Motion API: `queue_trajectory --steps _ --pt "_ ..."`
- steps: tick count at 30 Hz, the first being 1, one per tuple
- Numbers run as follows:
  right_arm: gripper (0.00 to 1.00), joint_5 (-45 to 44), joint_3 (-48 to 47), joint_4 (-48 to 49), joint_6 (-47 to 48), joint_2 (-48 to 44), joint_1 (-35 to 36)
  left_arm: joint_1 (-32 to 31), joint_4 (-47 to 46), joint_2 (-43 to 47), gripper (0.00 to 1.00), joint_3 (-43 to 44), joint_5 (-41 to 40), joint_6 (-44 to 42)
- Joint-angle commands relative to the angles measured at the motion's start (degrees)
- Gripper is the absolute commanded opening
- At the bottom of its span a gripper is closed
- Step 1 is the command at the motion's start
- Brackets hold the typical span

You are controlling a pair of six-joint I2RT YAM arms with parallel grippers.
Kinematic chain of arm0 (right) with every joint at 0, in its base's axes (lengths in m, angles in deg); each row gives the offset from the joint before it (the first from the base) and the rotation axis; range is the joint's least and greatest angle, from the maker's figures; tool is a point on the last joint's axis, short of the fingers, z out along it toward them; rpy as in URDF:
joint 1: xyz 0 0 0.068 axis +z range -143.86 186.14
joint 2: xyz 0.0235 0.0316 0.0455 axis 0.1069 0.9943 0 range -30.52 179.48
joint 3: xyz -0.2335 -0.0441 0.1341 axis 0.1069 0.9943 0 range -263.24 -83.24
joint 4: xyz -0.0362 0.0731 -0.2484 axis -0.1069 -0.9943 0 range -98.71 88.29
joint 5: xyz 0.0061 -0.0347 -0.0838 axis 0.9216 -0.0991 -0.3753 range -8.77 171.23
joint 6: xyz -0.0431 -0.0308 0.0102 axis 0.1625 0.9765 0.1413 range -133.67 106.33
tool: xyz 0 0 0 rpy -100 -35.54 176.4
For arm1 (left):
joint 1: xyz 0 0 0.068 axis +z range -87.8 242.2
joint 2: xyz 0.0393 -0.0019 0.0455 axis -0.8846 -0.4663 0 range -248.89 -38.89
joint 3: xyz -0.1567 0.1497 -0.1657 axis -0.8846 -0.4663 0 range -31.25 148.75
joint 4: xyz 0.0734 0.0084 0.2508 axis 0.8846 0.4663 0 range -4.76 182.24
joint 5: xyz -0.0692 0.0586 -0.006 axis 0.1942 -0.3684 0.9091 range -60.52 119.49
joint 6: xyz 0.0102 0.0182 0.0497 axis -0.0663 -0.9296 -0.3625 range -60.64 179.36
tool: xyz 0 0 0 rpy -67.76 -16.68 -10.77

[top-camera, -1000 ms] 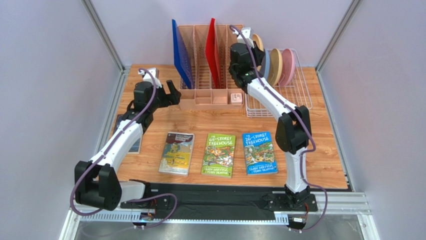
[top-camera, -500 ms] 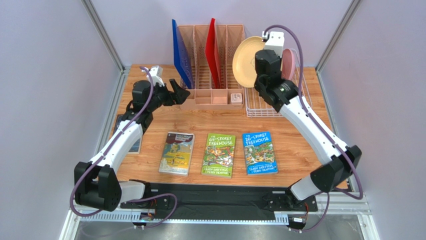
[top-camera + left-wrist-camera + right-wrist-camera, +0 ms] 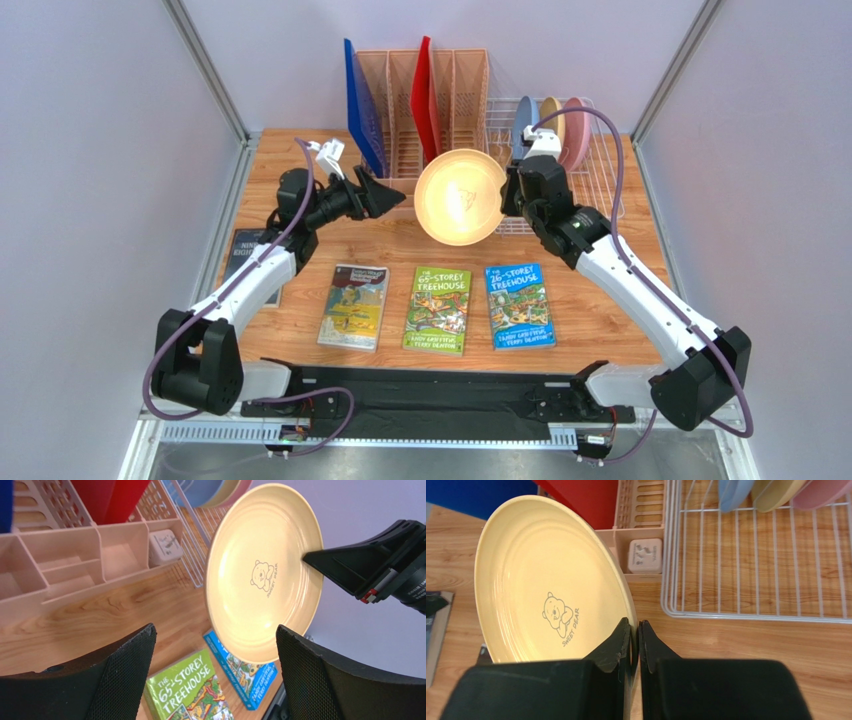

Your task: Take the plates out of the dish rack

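Note:
My right gripper (image 3: 508, 196) is shut on the rim of a cream plate (image 3: 460, 196) with a bear print, held up in the air in front of the organiser, face toward the top camera. The plate also shows in the right wrist view (image 3: 546, 590) and the left wrist view (image 3: 262, 575). My left gripper (image 3: 388, 196) is open and empty, just left of the plate, apart from it. The white wire dish rack (image 3: 600, 195) at the back right holds a grey-blue plate (image 3: 527, 122), a cream plate (image 3: 552, 115) and a pink plate (image 3: 577, 130), all upright.
A salmon-pink slotted organiser (image 3: 420, 110) with an upright blue board (image 3: 362, 105) and red board (image 3: 424, 100) stands left of the rack. Three books (image 3: 439, 308) lie in a row on the wooden table, and a dark book (image 3: 245, 250) lies at the left edge.
My right arm has carried the cream plate from above the rack down and left to in front of the organiser. My left gripper has moved right toward the plate.

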Motion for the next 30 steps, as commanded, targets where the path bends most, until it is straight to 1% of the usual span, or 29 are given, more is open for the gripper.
queue_trajectory --steps 1,3,6,7,9,10,11,12,15,16,17,18,19,20,22,23,24,25,26,28,29,30 --pt "0.00 9.1 2.0 7.9 -6.3 -3.7 0.1 -2.2 -4.6 0.1 0.94 -2.2 0.7 2.6" --pt "0.00 11.8 3.3 8.8 -7.5 -3.8 0.1 -2.9 -6.1 0.4 0.93 -3.3 -0.6 3.0" --pt "0.00 14.1 5.0 10.4 -9.1 -3.9 0.0 -3.5 -7.2 0.6 0.88 -4.4 -1.4 3.5" --pt "0.00 14.5 5.4 10.7 -9.4 -4.0 0.1 -3.6 -7.1 0.6 0.81 -4.4 -1.5 3.3" --pt "0.00 16.3 6.0 11.3 -10.4 -3.9 0.1 -3.8 -7.3 0.6 0.74 -4.4 -1.7 3.4" --pt "0.00 17.0 6.1 11.4 -10.6 -3.8 0.1 -4.0 -7.5 0.5 0.64 -4.4 -1.8 3.1" --pt "0.00 17.4 6.2 11.4 -11.2 -3.7 0.1 -4.1 -7.4 0.4 0.58 -4.3 -2.0 2.9" --pt "0.00 18.4 6.3 11.7 -11.5 -3.6 0.1 -4.4 -7.4 0.6 0.42 -4.5 -3.0 2.8" --pt "0.00 19.1 6.9 12.2 -11.9 -3.5 0.1 -4.7 -5.6 0.7 0.17 -4.1 -4.3 1.4" --pt "0.00 19.0 7.0 12.3 -11.9 -3.4 0.1 -4.8 -4.8 0.4 0.05 -3.5 -4.7 0.9" --pt "0.00 19.1 7.0 12.5 -12.2 -3.3 0.2 -4.9 -4.1 0.3 0.02 -3.2 -5.1 0.1" --pt "0.00 21.2 7.0 12.8 -12.3 -3.2 0.1 -5.1 -2.7 0.4 0.00 -3.0 -6.1 -0.2" --pt "0.00 21.8 7.0 13.1 -12.3 -3.1 0.1 -5.2 -2.0 0.8 0.00 -3.0 -7.1 -0.7" --pt "0.10 22.5 7.0 13.1 -12.2 -3.0 0.1 -5.5 -1.1 1.3 0.00 -3.1 -8.3 -1.2" --pt "0.34 22.6 7.0 13.0 -11.8 -3.1 0.1 -5.9 3.2 2.9 0.00 -2.8 -13.0 -3.4" --pt "0.57 21.5 7.2 13.0 -11.5 -3.2 0.1 -6.0 4.8 3.8 0.00 -2.7 -14.7 -4.4" --pt "0.73 20.2 7.2 11.9 -11.3 -3.5 0.1 -6.0 8.2 4.6 0.00 -2.4 -18.8 -5.9" --pt "0.82 18.1 7.2 11.4 -10.2 -3.7 0.1 -6.0 10.2 6.6 0.00 -2.2 -21.2 -6.9" --pt "0.87 15.5 7.1 10.0 -9.3 -4.0 0.1 -6.0 11.9 7.8 0.00 -2.2 -26.2 -7.6" --pt "0.88 12.2 7.0 8.5 -7.5 -4.8 0.0 -6.0 16.1 11.4 0.00 -2.8 -31.4 -9.1" --pt "0.89 9.7 7.0 7.5 -6.8 -5.2 -0.1 -6.0 19.3 12.6 0.00 -2.8 -36.2 -9.6" --pt "0.89 8.6 7.1 7.0 -6.5 -5.8 -0.3 -6.0 20.6 14.5 0.00 -2.6 -38.4 -10.2"
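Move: The plate, still pinched by its right rim in the right hand, has its middle about 16 cm to the left hand's right, 1 cm ahead and 2 cm lower; its near rim is only some 6 cm away. Also from the left hand, the white timer is 20 cm right, 10 ahead; the green book 11 right, 18 back, both about 20 below. For the right hand, the plate's middle lies 9 cm left, the open left gripper 25 left, nearly level, and the racked blue plate 20 ahead, 7 right. Leftward and slightly back, the right hand brings the plate about 6 cm to the left gripper, rolling its left side up nearly 20 degrees. The left hand slips back, right and down to meet the plate, then pinches its left rim; only then do the right fingers open and ease off rightwards. The left hand bears the plate left and down, turning counter-clockwise. ##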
